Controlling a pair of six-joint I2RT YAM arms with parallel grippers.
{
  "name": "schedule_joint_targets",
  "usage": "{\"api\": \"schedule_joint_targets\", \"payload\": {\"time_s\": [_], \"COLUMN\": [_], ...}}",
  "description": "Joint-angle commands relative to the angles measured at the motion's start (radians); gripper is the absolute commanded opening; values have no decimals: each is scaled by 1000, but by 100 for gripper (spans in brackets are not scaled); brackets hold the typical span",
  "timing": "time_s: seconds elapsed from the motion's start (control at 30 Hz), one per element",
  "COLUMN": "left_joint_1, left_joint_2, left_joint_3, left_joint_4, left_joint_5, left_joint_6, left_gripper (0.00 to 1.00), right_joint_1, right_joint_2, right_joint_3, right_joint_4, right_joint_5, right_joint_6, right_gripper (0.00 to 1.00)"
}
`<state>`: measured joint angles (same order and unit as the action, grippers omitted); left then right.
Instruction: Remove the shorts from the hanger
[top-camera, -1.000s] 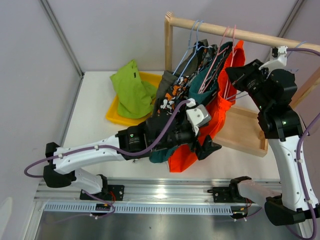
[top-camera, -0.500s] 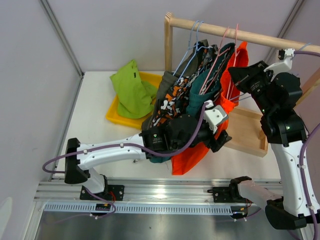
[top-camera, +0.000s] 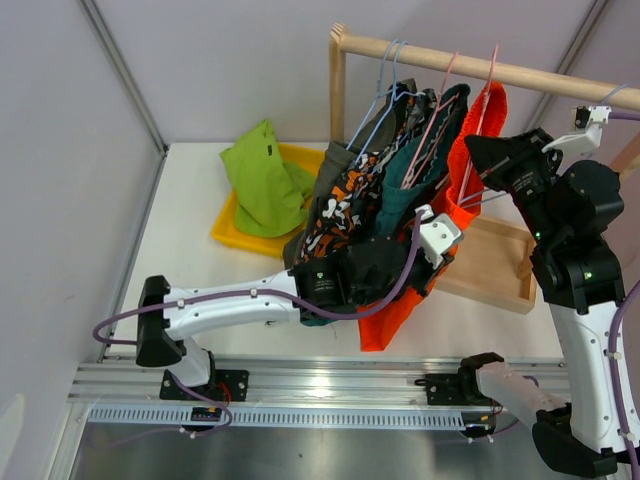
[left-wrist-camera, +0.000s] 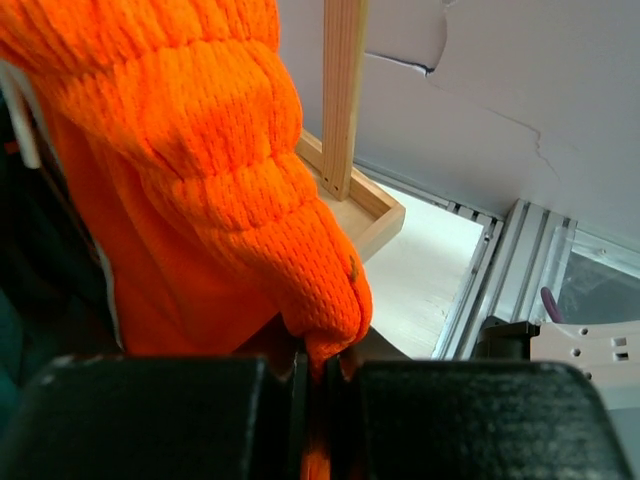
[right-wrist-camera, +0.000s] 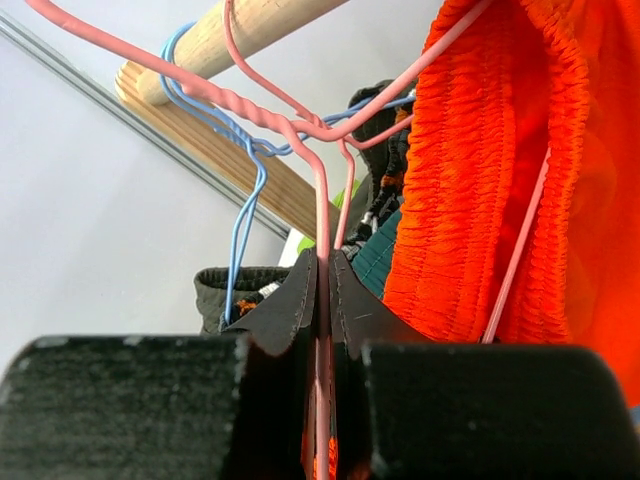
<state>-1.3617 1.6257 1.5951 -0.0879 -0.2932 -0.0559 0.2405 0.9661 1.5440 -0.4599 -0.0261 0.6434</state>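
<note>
The bright orange-red shorts (top-camera: 468, 170) hang on a pink wire hanger (top-camera: 489, 80) hooked over the wooden rail (top-camera: 420, 56). My left gripper (left-wrist-camera: 320, 365) is shut on a fold of their knit fabric (left-wrist-camera: 250, 200), low and in front of the rack. Higher up at the right, my right gripper (right-wrist-camera: 325, 270) is shut on the pink hanger's wire (right-wrist-camera: 322, 200), just below the rail. Camouflage shorts (top-camera: 345, 200), dark teal shorts (top-camera: 400, 185) and olive-grey shorts (top-camera: 335, 165) hang to the left on other hangers. Lime green shorts (top-camera: 262, 180) lie in the yellow tray (top-camera: 226, 230).
The rack's wooden post (top-camera: 338, 85) stands at the back and its wooden base tray (top-camera: 495, 265) lies at the right. Blue hangers (top-camera: 385, 85) share the rail. Along the near edge of the table runs a metal rail (top-camera: 330, 385).
My left gripper was open a second ago and has closed on the orange-red shorts after reaching right. The right gripper has shifted the pink hanger to the right along the rail.
</note>
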Motion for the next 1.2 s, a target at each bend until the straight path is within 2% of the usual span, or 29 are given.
{"api": "schedule_joint_targets", "payload": {"time_s": [0.0, 0.27, 0.37, 0.53, 0.7, 0.73, 0.87, 0.97, 1.17], "left_joint_1": [-5, -92, -155, -197, -191, -185, -108, -51, 32], "left_joint_2": [-92, -213, -221, -193, -124, -110, -47, -32, -26], "left_joint_3": [-66, -375, -425, -492, -449, -399, -284, -212, -121], "left_joint_4": [62, 178, 214, 267, 264, 245, 198, 209, 211], "left_joint_5": [-52, -90, -118, -121, -196, -216, -282, -276, -327], "left_joint_6": [-35, -113, -139, -182, -167, -160, -134, -102, -47], "left_gripper": [0, 0, 0, 0, 0, 0, 0, 0, 0], "right_joint_1": [8, -10, -32, -52, -52, -53, -53, -53, -53], "right_joint_2": [-17, 8, 37, 62, 51, 48, 3, -46, -135], "right_joint_3": [11, 28, 54, 79, 100, 103, 110, 96, 74], "right_joint_4": [93, 93, 89, 93, 57, 31, -69, -152, -292], "right_joint_5": [-3, 60, 45, 37, 2, -3, -26, -55, -89], "right_joint_6": [-10, -27, -25, -21, -10, -7, 35, 84, 157], "right_gripper": [0, 0, 0, 0, 0, 0, 0, 0, 0]}}
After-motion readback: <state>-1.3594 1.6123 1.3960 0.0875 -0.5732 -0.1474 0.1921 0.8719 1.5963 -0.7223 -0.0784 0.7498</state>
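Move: The left gripper already pinches the near part of the orange shorts' waistband; the middle of the pink hanger lies roughly 14 cm ahead, 5 cm to its right and 12 cm above, the teal shorts about 7 cm ahead, 6 cm left and 3 cm higher. For the right gripper, already shut on the hanger's near shoulder, the middle of the orange waistband is some 3 cm ahead, 2 cm right and 6 cm below, with the wooden rod around 7 cm ahead, 1 cm right and 12 cm up. Keep the pinch on the orange waistband and bring the left gripper down about 9 cm, back some 6 cm and a little left, then sweep it forward about 10 cm, rising 4 cm late and turning some 15 degrees counter-clockwise. Hold the pink hanger in the right gripper, easing slightly down and forward, then draw it back about 6 cm. ##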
